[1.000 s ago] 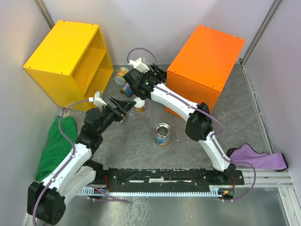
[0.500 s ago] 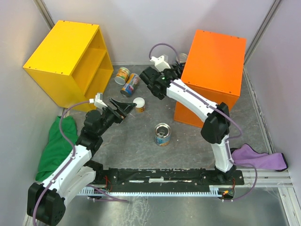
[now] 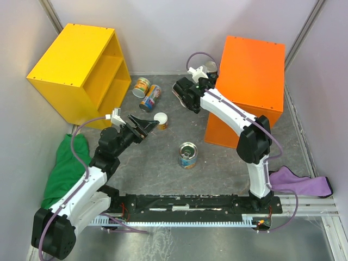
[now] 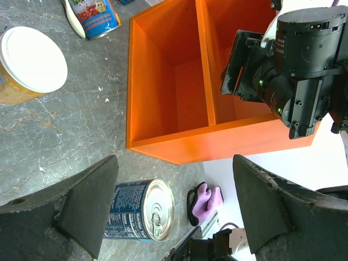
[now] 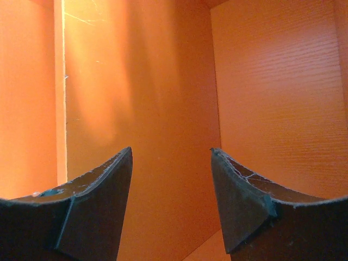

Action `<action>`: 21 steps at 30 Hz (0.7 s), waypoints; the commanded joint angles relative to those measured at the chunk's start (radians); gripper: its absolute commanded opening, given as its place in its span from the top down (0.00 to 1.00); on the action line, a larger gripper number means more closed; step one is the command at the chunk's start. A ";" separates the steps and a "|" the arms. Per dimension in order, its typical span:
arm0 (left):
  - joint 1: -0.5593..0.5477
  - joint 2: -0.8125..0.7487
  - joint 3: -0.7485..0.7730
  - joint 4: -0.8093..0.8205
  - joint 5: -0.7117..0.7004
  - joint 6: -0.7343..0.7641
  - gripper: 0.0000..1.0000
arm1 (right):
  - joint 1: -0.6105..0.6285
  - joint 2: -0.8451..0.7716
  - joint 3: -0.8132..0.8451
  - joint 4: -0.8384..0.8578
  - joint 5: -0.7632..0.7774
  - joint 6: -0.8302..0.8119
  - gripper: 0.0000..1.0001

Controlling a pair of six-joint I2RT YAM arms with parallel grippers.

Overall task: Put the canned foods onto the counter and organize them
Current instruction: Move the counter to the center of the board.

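Observation:
The orange counter point(image 3: 253, 76) stands at the right, its open side facing left, and its two compartments point(image 4: 174, 92) show in the left wrist view. My right gripper point(image 3: 209, 79) reaches into that opening. It is open point(image 5: 171, 149), with only orange wall point(image 5: 136, 81) between the fingers. What looks like a silver-topped tin point(image 3: 210, 67) sits by the cabinet's edge. My left gripper point(image 3: 147, 125) is open point(image 4: 175, 159) and empty, just left of a white-lidded can point(image 3: 160, 120) point(image 4: 30, 62). A blue tin point(image 3: 188, 155) point(image 4: 142, 209) stands mid-floor. Two colourful cans point(image 3: 142, 86) point(image 3: 151, 97) lie further back.
A yellow cabinet point(image 3: 76, 65) stands at the back left. A green cloth point(image 3: 68, 166) lies at the left, and a purple cloth point(image 3: 302, 182) point(image 4: 204, 198) at the right by the arm rail point(image 3: 190, 204).
My right arm has swung right, from above the lying cans to the orange counter's opening. The counter now sits squarer and further right. The left arm has barely moved.

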 commanded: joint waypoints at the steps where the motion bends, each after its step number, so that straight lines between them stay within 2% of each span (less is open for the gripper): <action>1: 0.000 0.011 0.005 0.064 0.030 0.020 0.09 | -0.057 -0.134 -0.006 -0.014 0.068 0.032 0.33; 14: -0.004 0.037 0.009 0.091 0.036 0.008 0.09 | -0.129 -0.254 -0.121 0.074 0.047 -0.075 0.33; 21: -0.006 0.041 0.021 0.075 0.042 0.022 0.10 | -0.128 -0.255 -0.088 0.076 -0.065 -0.097 0.29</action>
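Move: The right hand is open inside the upper compartment of the orange counter. The counter's middle is roughly 5 cm to its right, 2 cm back and 8 cm below. On the floor some 20 cm below, a lying can is about 19 cm left and 3 cm ahead, and a standing can 17 cm left and 20 cm back. From the left hand, the counter's middle lies some 35 cm right, 12 cm ahead and 5 cm lower. To the right, about 5 cm, the right hand goes with its fingers still inside the counter's upper compartment, drifting back by 1.5 cm and shoving the counter along with it. Near the end it rises about a centimetre and all but stops. The fingers stay open, gripping nothing, and tip down only some 5 degrees. ##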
